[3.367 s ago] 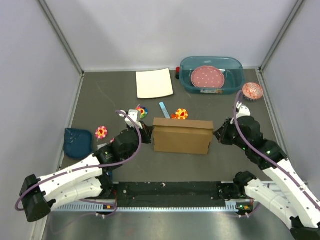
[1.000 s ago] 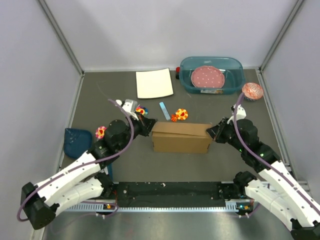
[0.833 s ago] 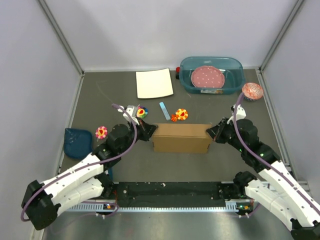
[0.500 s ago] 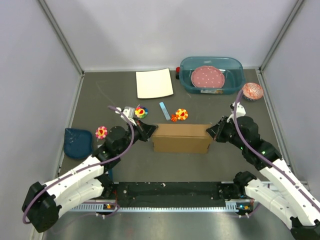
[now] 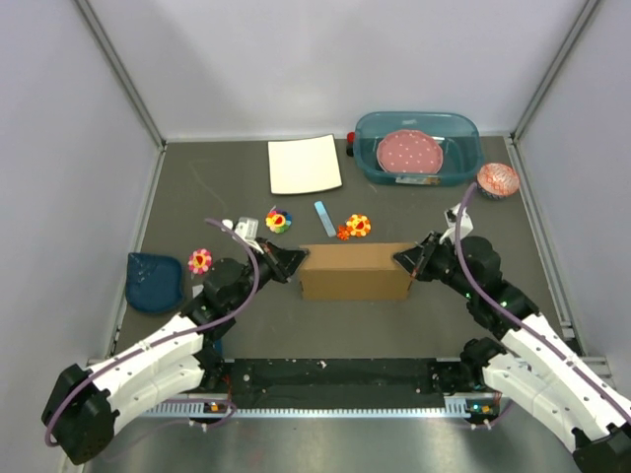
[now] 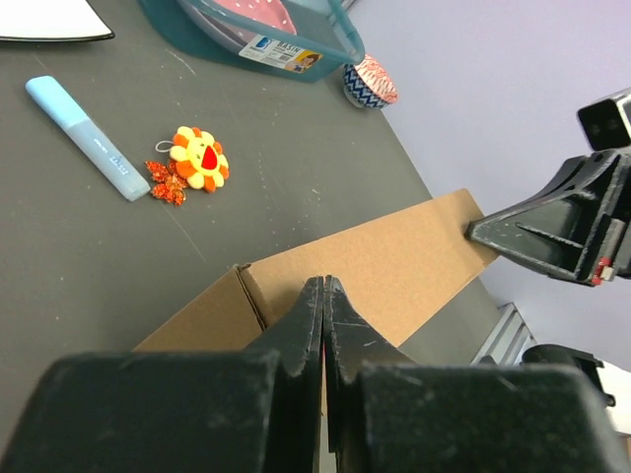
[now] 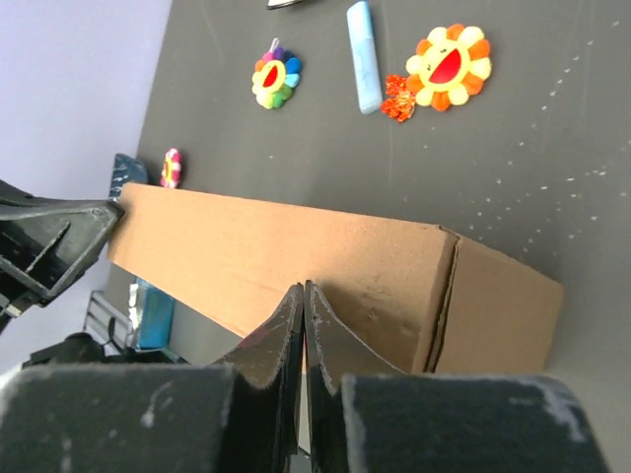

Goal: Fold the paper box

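The paper box (image 5: 355,273) is a closed brown cardboard block lying flat in the middle of the table, its long side running left to right. My left gripper (image 5: 299,258) is shut and empty, its tip at the box's left end. In the left wrist view that tip (image 6: 323,281) sits on the top face (image 6: 404,261) just past the corner. My right gripper (image 5: 399,258) is shut and empty at the right end. Its tip (image 7: 303,287) rests on the box's top (image 7: 256,246) near the corner seam.
Behind the box lie a blue marker (image 5: 325,217) and flower toys (image 5: 357,226) (image 5: 279,221) (image 5: 200,260). A white sheet (image 5: 305,165), a teal tub (image 5: 465,148) holding a pink plate (image 5: 410,152), and a cupcake liner (image 5: 498,178) sit at the back. A dark blue piece (image 5: 155,280) lies far left.
The box's raised, slightly tilted top has come down flat and the box looks lower. Both shut grippers have closed in over its two ends.
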Motion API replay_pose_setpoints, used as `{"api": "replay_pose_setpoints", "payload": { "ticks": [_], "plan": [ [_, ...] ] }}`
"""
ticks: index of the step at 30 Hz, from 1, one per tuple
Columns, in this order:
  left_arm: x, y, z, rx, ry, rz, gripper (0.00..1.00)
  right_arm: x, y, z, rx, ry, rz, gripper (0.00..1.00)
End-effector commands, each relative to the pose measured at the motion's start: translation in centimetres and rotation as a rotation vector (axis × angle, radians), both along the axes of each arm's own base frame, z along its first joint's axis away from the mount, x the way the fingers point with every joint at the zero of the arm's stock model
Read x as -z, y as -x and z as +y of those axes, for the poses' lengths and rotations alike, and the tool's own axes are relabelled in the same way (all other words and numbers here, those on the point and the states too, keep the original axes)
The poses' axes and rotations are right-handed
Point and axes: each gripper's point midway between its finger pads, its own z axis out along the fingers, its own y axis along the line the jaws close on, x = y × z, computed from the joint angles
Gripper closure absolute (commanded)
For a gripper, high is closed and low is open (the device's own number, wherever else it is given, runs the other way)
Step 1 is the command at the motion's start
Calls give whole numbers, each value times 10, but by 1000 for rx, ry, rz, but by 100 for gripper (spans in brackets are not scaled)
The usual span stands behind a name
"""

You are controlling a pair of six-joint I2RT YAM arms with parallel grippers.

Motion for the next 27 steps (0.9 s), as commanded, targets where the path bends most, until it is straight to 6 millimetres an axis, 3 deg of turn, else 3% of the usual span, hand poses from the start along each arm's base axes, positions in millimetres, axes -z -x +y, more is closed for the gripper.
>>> {"api": "replay_pose_setpoints", "payload": {
  "ticks": [1, 3, 6, 8, 11, 16, 22, 23, 25, 26, 27],
  "plan": [
    [97, 23, 13, 26, -181, 233, 100, 74, 26, -1, -24, 43, 217, 100],
    [98, 23, 14, 22, -189, 231, 100, 67, 25, -3, -19, 40, 189, 100],
    [80, 16, 17, -3, -180, 177, 100, 52, 20, -5, -16, 57, 151, 100],
    [66, 13, 16, -7, -175, 137, 100, 52, 19, -5, -19, 75, 156, 100],
    [63, 16, 13, 24, -186, 140, 100, 58, 23, -7, -29, 91, 172, 100],
    [78, 42, 9, 129, -182, 185, 100, 83, 48, -6, -77, 50, 231, 100],
    [79, 78, 20, 200, -119, 169, 100, 68, 83, 6, -204, -105, 182, 100],
    [80, 85, 25, 209, -122, 162, 100, 64, 85, 5, -208, -117, 167, 98],
    [74, 89, 29, 205, -110, 138, 100, 46, 86, 3, -208, -143, 106, 86],
    [65, 89, 35, 180, -93, 107, 98, 33, 85, 3, -206, -156, 72, 73],
    [58, 88, 38, 158, -76, 84, 88, 26, 84, 2, -198, -165, 51, 68]
  ]
}}
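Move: At the closed paper box's two ends, both hands hover by its top: its middle is about 12 cm to the left hand's right, 2 cm ahead and 5 cm below. From the right hand it is about 10 cm left, likewise 2 cm ahead and 5 cm below. On the table, 10 cm below the left hand, the yellow flower lies some 15 cm ahead and 13 cm right, the blue marker 16 ahead and 5 right, the rainbow flower 16 ahead and 6 left. Keeping their fingertips at the two ends of the box's near upper edge, both hands hold almost still at first, then draw straight back towards the robot at a level height, the left some 7 cm and the right about 6 cm. The left swings about 10 degrees clockwise; the right turns counter-clockwise, rolls left side up, and parts its shut fingers slightly at the end. ##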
